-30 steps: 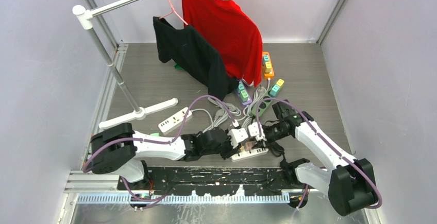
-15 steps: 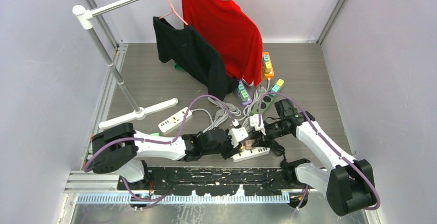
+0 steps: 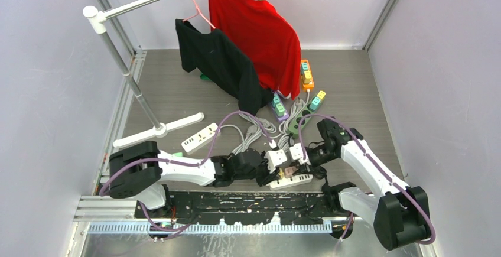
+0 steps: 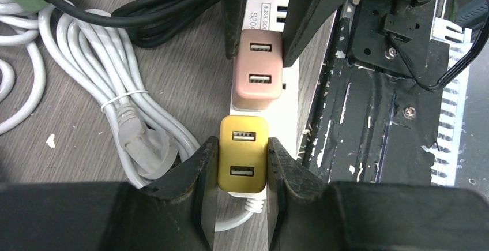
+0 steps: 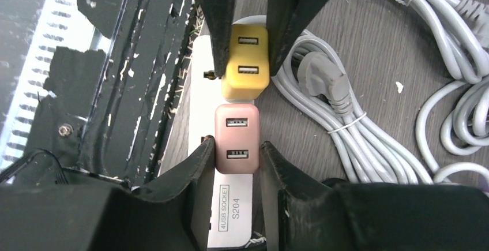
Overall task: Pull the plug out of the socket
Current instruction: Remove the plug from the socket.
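Observation:
A white socket strip (image 3: 300, 180) lies near the table's front edge, with two USB plugs standing in it side by side. In the left wrist view my left gripper (image 4: 242, 146) is shut on the yellow plug (image 4: 243, 161), a finger pressed on each side. The pink plug (image 4: 258, 72) sits just beyond it between the other arm's fingers. In the right wrist view my right gripper (image 5: 237, 143) is shut on the pink plug (image 5: 236, 138), with the yellow plug (image 5: 245, 69) behind it. Both plugs sit on the strip (image 5: 233, 210). From above, the two grippers (image 3: 273, 158) (image 3: 298, 153) meet over the strip.
Coiled grey cables (image 4: 115, 89) lie right beside the strip. The black base rail (image 4: 375, 118) borders its other side. Farther back are a white strip (image 3: 201, 137), purple (image 3: 279, 106), green (image 3: 301, 118) and orange (image 3: 306, 74) strips, plus a rack with a red shirt (image 3: 254, 32) and black garment (image 3: 221, 62).
The right gripper rose a little, then came back down and slightly right. The white strip has shifted a bit toward the near edge. The left arm has barely moved.

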Robot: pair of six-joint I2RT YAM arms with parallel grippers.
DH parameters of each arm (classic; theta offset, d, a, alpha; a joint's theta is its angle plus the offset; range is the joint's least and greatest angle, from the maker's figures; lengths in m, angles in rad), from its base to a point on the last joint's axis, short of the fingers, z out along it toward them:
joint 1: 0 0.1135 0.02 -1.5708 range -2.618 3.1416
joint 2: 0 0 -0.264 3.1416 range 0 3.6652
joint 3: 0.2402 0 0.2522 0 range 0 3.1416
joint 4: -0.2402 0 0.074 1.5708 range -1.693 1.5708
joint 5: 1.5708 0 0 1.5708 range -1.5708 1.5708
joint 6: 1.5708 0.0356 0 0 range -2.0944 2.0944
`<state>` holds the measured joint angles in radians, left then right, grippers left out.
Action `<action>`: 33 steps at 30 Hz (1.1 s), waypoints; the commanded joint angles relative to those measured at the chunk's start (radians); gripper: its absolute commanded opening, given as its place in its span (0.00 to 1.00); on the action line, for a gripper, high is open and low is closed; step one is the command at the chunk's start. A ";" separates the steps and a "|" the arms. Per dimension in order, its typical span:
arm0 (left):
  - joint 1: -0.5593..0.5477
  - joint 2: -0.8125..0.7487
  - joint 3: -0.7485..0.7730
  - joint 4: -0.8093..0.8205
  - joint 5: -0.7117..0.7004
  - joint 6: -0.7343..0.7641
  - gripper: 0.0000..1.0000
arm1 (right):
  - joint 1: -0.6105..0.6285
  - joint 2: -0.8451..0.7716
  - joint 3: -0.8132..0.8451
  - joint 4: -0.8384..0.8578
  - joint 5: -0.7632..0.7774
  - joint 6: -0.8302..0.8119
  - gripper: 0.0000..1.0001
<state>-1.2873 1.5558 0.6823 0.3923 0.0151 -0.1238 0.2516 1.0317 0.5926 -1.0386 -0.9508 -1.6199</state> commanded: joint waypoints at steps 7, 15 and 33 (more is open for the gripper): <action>0.006 0.035 -0.050 -0.117 -0.022 -0.041 0.00 | -0.070 -0.022 0.035 0.328 -0.105 0.559 0.01; 0.006 0.014 -0.079 -0.115 -0.048 -0.054 0.00 | -0.096 -0.037 0.046 -0.021 0.003 0.143 0.01; 0.006 -0.022 -0.004 -0.224 -0.111 -0.062 0.37 | -0.215 -0.027 0.144 0.199 -0.117 0.801 0.01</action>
<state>-1.2816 1.5452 0.6842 0.3683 -0.0277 -0.1761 0.0765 1.0077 0.6907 -0.9089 -1.0519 -1.0107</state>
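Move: The pink plug is still in the white strip and already between the right fingers, the strip's middle some 3 cm below and 1 cm behind that hand. The yellow plug stands about 3 cm to the right hand's left and 1 cm nearer the base, the grey connector roughly 5 cm ahead and 3 cm left. From the left hand, which already grips the yellow plug, the pink one is about 3 cm right and 1 cm ahead. Keeping its pinch on the pink plug, the right hand first rocks it, about 2 cm forward with a clockwise twist and 1 cm up, then partly back, before drawing it up and forward off the white strip to end some 5 cm higher and 4.5 cm farther out, turned nearly 30 degrees clockwise. The left hand stays nearly in place with its closed grip on the yellow plug, holding down that end of the strip and yielding under 1 cm. ##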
